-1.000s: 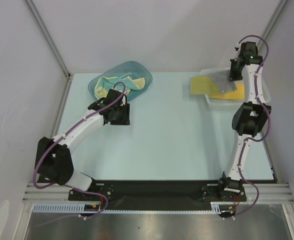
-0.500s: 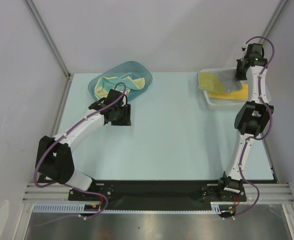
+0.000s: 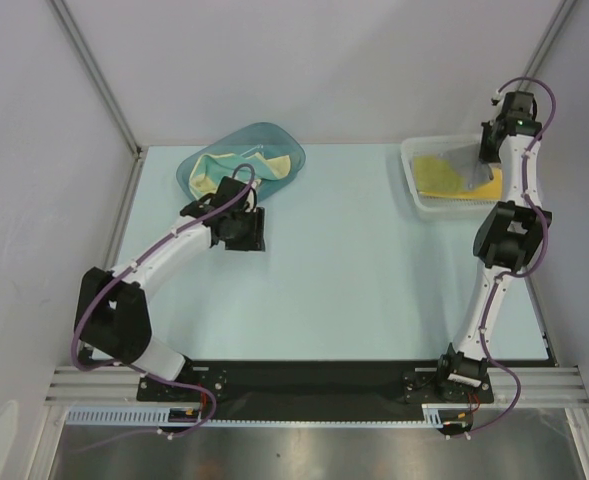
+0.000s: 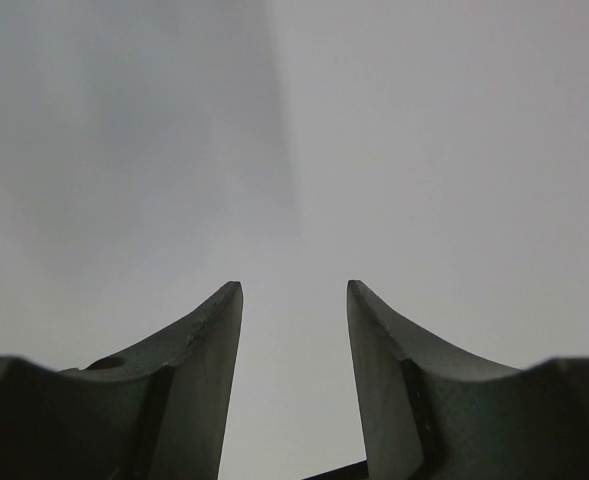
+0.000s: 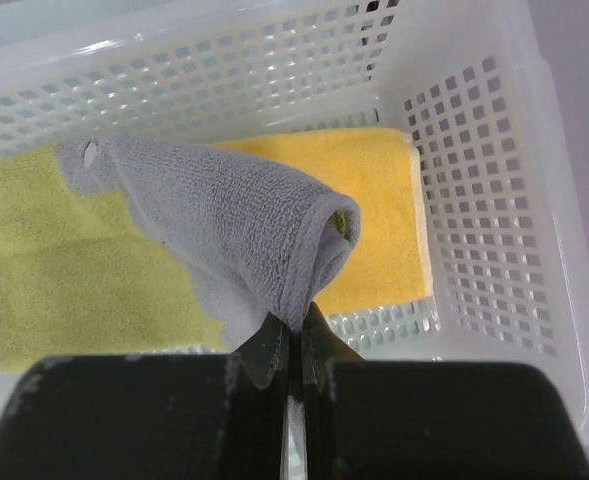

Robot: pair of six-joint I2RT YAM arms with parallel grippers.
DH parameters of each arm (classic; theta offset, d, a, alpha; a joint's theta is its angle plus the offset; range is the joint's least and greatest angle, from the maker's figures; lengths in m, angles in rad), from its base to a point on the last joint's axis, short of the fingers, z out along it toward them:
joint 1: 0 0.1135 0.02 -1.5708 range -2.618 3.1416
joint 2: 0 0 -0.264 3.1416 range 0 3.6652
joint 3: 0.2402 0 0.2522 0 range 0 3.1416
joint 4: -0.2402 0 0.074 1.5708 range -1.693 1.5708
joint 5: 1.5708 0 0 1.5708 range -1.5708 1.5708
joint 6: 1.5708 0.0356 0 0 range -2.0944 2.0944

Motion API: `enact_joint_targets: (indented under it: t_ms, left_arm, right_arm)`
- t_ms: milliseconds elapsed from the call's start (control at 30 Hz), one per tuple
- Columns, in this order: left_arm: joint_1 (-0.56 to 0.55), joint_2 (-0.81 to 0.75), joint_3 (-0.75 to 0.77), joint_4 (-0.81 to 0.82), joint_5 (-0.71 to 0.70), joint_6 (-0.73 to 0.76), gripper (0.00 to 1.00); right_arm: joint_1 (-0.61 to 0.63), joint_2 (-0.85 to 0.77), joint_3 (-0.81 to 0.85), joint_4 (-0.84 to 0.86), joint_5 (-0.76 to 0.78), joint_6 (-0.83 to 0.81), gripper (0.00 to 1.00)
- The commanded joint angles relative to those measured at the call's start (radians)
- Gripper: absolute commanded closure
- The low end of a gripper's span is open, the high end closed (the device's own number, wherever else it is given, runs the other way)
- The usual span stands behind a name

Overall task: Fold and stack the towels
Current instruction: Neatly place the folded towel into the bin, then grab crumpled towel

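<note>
My right gripper (image 5: 296,325) is shut on the folded edge of a towel (image 5: 224,215) that is grey outside with olive-yellow showing inside the fold. It hangs over the white mesh basket (image 5: 474,150), where a bright yellow towel (image 5: 379,200) lies flat. From above, the held towel (image 3: 464,160) hangs inside the basket (image 3: 410,170) at the back right. My left gripper (image 3: 242,230) sits just in front of the teal tub (image 3: 264,130), which holds crumpled yellowish towels (image 3: 224,172). In its wrist view the left gripper (image 4: 294,300) is open with nothing between its fingers.
Grey walls close in the table on the left, back and right. The basket stands against the right wall, and the tub is at the back left. The left wrist view shows only a blank grey surface.
The right gripper has moved right with the towel, pulling it off the basket's left rim so it now hangs inside. The left arm has barely shifted.
</note>
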Motion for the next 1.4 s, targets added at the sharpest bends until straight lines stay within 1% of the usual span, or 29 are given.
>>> enact_joint_targets:
  t_ms: [0,100,233,300,333,367,467,500,633,700,767,800,833,900,933,967,1033,1067,1100,1167,1200,1233,1267,1300,1333,1367]
  left_arm:
    - [0.009,0.016,0.054,0.001,0.02,0.023,0.48]
    - [0.009,0.025,0.066,-0.009,0.016,0.032,0.48]
    - [0.009,0.031,0.093,-0.032,-0.003,0.044,0.47]
    - [0.009,0.033,0.105,-0.042,-0.013,0.046,0.47]
    - [0.009,0.033,0.109,-0.043,-0.015,0.046,0.47]
    - [0.009,0.031,0.117,-0.049,-0.021,0.046,0.47]
    - [0.009,0.02,0.14,-0.051,-0.029,0.041,0.47]
    - [0.009,0.016,0.151,-0.049,-0.029,0.039,0.47]
    - [0.011,-0.009,0.204,-0.005,-0.076,0.027,0.46]
    - [0.012,-0.003,0.278,-0.006,-0.119,0.026,0.46]
    - [0.015,0.013,0.348,0.009,-0.174,0.033,0.46]
    - [0.021,0.019,0.372,0.018,-0.243,0.041,0.46]
    - [0.027,0.027,0.393,0.029,-0.269,0.061,0.46]
    - [0.052,0.069,0.453,0.066,-0.326,0.088,0.46]
    - [0.061,0.091,0.486,0.088,-0.345,0.116,0.46]
    - [0.072,0.109,0.505,0.096,-0.357,0.127,0.45]
    - [0.11,0.181,0.543,0.109,-0.349,0.151,0.45]
    - [0.122,0.206,0.572,0.125,-0.34,0.159,0.46]
    - [0.145,0.264,0.586,0.136,-0.331,0.183,0.46]
    - [0.162,0.327,0.628,0.153,-0.323,0.217,0.47]
    - [0.181,0.362,0.655,0.143,-0.337,0.226,0.47]
    - [0.191,0.441,0.686,0.127,-0.345,0.237,0.47]
    - [0.202,0.482,0.753,0.091,-0.345,0.237,0.48]
    - [0.23,0.52,0.79,0.071,-0.339,0.23,0.48]
    - [0.241,0.596,0.854,0.04,-0.323,0.216,0.48]
    - [0.257,0.626,0.876,0.037,-0.305,0.219,0.46]
  right_arm:
    - [-0.022,0.035,0.018,0.064,-0.002,-0.03,1.0]
    - [-0.042,0.063,0.017,0.101,-0.016,-0.02,1.0]
    - [-0.051,0.095,0.018,0.142,-0.005,-0.023,0.97]
    - [-0.051,0.106,0.018,0.161,0.032,-0.015,0.82]
    - [-0.051,0.106,0.018,0.173,0.079,-0.012,0.74]
    - [-0.051,0.104,0.017,0.179,0.104,-0.007,0.62]
    - [-0.051,0.063,-0.001,0.191,0.182,0.029,0.48]
    - [-0.05,0.02,-0.017,0.199,0.191,0.057,0.47]
    - [-0.022,-0.116,-0.183,0.257,0.205,0.131,0.44]
    - [-0.002,-0.165,-0.216,0.257,0.175,0.152,0.43]
    - [0.038,-0.216,-0.244,0.222,0.162,0.196,0.42]
    - [0.053,-0.234,-0.256,0.212,0.129,0.21,0.41]
    - [0.068,-0.276,-0.268,0.193,0.112,0.236,0.39]
    - [0.124,-0.32,-0.325,0.182,0.06,0.258,0.27]
    - [0.14,-0.366,-0.343,0.178,0.044,0.278,0.12]
    - [0.163,-0.394,-0.372,0.176,0.04,0.292,0.01]
    - [0.222,-0.446,-0.463,0.197,0.004,0.309,0.0]
    - [0.242,-0.499,-0.495,0.21,-0.008,0.335,0.0]
    - [0.269,-0.523,-0.565,0.24,-0.057,0.341,0.0]
    - [0.329,-0.575,-0.633,0.28,-0.092,0.352,0.0]
    - [0.366,-0.619,-0.702,0.314,-0.112,0.358,0.0]
    - [0.378,-0.638,-0.728,0.329,-0.118,0.372,0.0]
    - [0.394,-0.653,-0.762,0.349,-0.135,0.382,0.0]
    - [0.406,-0.684,-0.79,0.387,-0.172,0.41,0.0]
    - [0.441,-0.695,-0.848,0.409,-0.18,0.424,0.0]
    - [0.461,-0.708,-0.879,0.437,-0.18,0.437,0.0]
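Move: The right hand, still pinching the grey-olive towel, is almost over the middle of the white bin: the middle is about 3 cm to its left, 1 cm back and 9 cm below. The folded yellow towel lies under the hand, some 4 cm left and 12 cm down. From the left hand, the teal-and-yellow towel is about 22 cm ahead, 4 cm left and 9 cm lower, in the teal bin, whose middle is 22 cm ahead, 3 cm left and 8 cm down. The right fingers lay the grey-olive towel into the white bin, sinking about 5 cm and easing right, then open and let go; the hand climbs out and swings left some 30 cm, back a little, opening wide. The left hand, fingers staying half open, lifts steeply with its fingers tipping up, then reaches forward about 24 cm and somewhat left, coming down towards the teal-and-yellow towel. ##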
